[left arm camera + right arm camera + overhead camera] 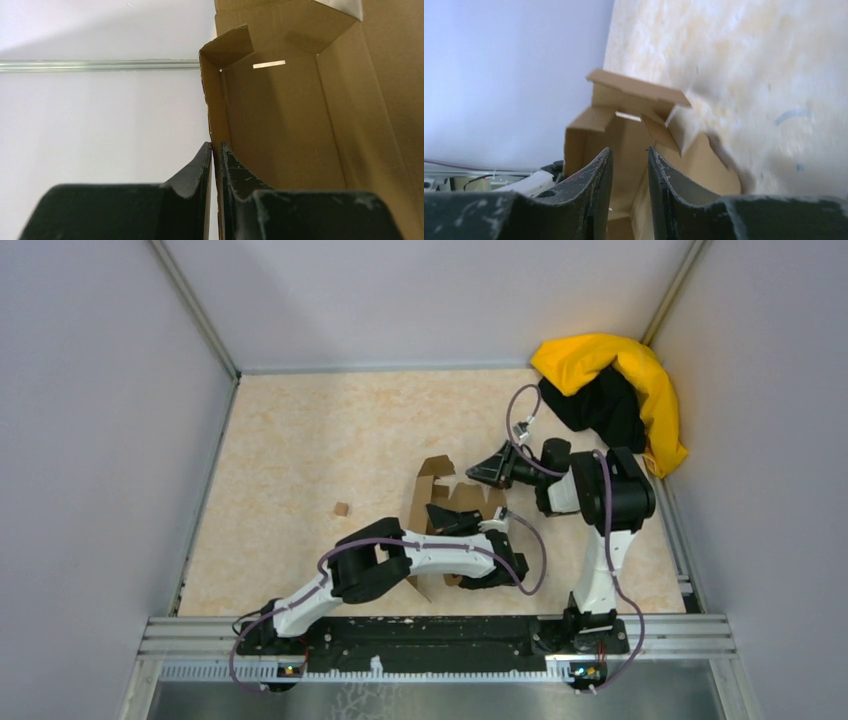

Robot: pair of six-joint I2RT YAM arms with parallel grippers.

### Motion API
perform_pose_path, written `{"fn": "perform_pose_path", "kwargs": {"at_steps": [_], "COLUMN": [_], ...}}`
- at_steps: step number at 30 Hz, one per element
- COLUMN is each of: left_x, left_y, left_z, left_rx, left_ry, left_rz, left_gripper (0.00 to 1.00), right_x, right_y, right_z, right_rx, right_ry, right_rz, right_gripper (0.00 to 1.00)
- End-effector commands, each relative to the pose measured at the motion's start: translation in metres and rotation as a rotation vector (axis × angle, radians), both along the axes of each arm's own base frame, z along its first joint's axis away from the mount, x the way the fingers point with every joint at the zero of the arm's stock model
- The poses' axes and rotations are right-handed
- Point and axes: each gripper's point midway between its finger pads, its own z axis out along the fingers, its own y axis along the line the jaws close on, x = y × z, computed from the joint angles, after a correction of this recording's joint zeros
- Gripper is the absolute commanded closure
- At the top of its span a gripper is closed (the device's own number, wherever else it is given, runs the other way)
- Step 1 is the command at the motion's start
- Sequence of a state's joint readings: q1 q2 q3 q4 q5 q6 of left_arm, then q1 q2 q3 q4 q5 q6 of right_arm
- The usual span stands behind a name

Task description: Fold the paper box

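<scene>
The paper box [432,480] is brown cardboard, half folded, standing at the middle of the table with walls and flaps raised. My left gripper [440,512] reaches in from the near side. In the left wrist view it [216,145] is shut on the thin edge of one upright wall of the box [280,125], whose slotted end wall and small flap show beyond. My right gripper [475,475] comes in from the right at the box's far end. In the right wrist view it [630,150] is open, and the box's inside and top flap [624,95] show through the gap.
A yellow-and-black cloth heap [610,390] lies in the back right corner. A tiny cardboard scrap [341,509] sits left of the box. Grey walls close in three sides, and a metal rail [440,630] carries the arm bases at the front.
</scene>
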State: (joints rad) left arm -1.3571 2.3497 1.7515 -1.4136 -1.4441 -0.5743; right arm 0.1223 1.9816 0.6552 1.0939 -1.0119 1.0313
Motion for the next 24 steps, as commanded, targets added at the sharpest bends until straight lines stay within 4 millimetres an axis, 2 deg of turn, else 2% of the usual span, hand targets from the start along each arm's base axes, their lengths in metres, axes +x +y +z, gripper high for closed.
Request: {"fn": "perform_pose_path", "kwargs": {"at_steps": [1,5,8,12,19,21,24], "left_x": [-0.001,0.000,0.001,0.002,0.000,0.003,0.015], "left_y": [-0.003,-0.009,-0.015,-0.021,-0.027,-0.027,-0.015], "left_z": [0.022,0.026,0.029,0.030,0.036,0.048,0.069], "left_rx": [-0.102,-0.108,-0.108,-0.108,-0.164,-0.227,-0.358], "left_ry": [-0.020,-0.017,-0.017,-0.001,0.053,0.065,0.109], "left_rz": [0.000,-0.002,-0.005,-0.005,0.010,0.025,0.074], "left_gripper": [0.85,0.87,0.86,0.72,0.57,0.53,0.41], "right_x": [0.031,0.050,0.050,0.042,0.028,0.024,0.019], "right_y": [0.007,0.009,0.009,0.008,0.005,0.004,0.001], "right_z": [0.032,0.035,0.031,0.016,0.003,0.000,-0.003], "right_rx": [0.027,-0.001,-0.027,-0.059,-0.079,-0.098,-0.132], "right_ry": [-0.120,-0.129,-0.123,-0.099,-0.076,-0.073,-0.070], "right_rz": [0.023,0.034,0.045,0.053,0.050,0.048,0.049], "right_gripper": [0.68,0.68,0.68,0.68,0.69,0.69,0.69]}}
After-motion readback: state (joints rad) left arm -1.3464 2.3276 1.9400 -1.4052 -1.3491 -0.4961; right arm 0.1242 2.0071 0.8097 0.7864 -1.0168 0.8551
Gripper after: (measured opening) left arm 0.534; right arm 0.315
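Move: The left hand has the upper edge of the box's left wall pinched in its fingertips. From it the box's middle lies about 4 cm back, 3 cm right and 9 cm below, the far end flap about 8 cm straight ahead and 4 cm below, and the small block level with it, some 19 cm left and 11 cm below. The empty right hand has the far end flap about 6 cm to its left, 1 cm ahead and about level, and the box's middle some 10 cm back, 3 cm left and 5 cm below. The left fingertips let go of the box's left wall: the fingers open to about half while the hand rises and moves right, about 2.5 cm each way, rolling some 10 degrees with its left side dipping. The right hand, empty and part-open, swings about 5 cm forward and 3.5 cm up, clear beside the far end flap, then returns about 3 cm back and 5 cm down. ##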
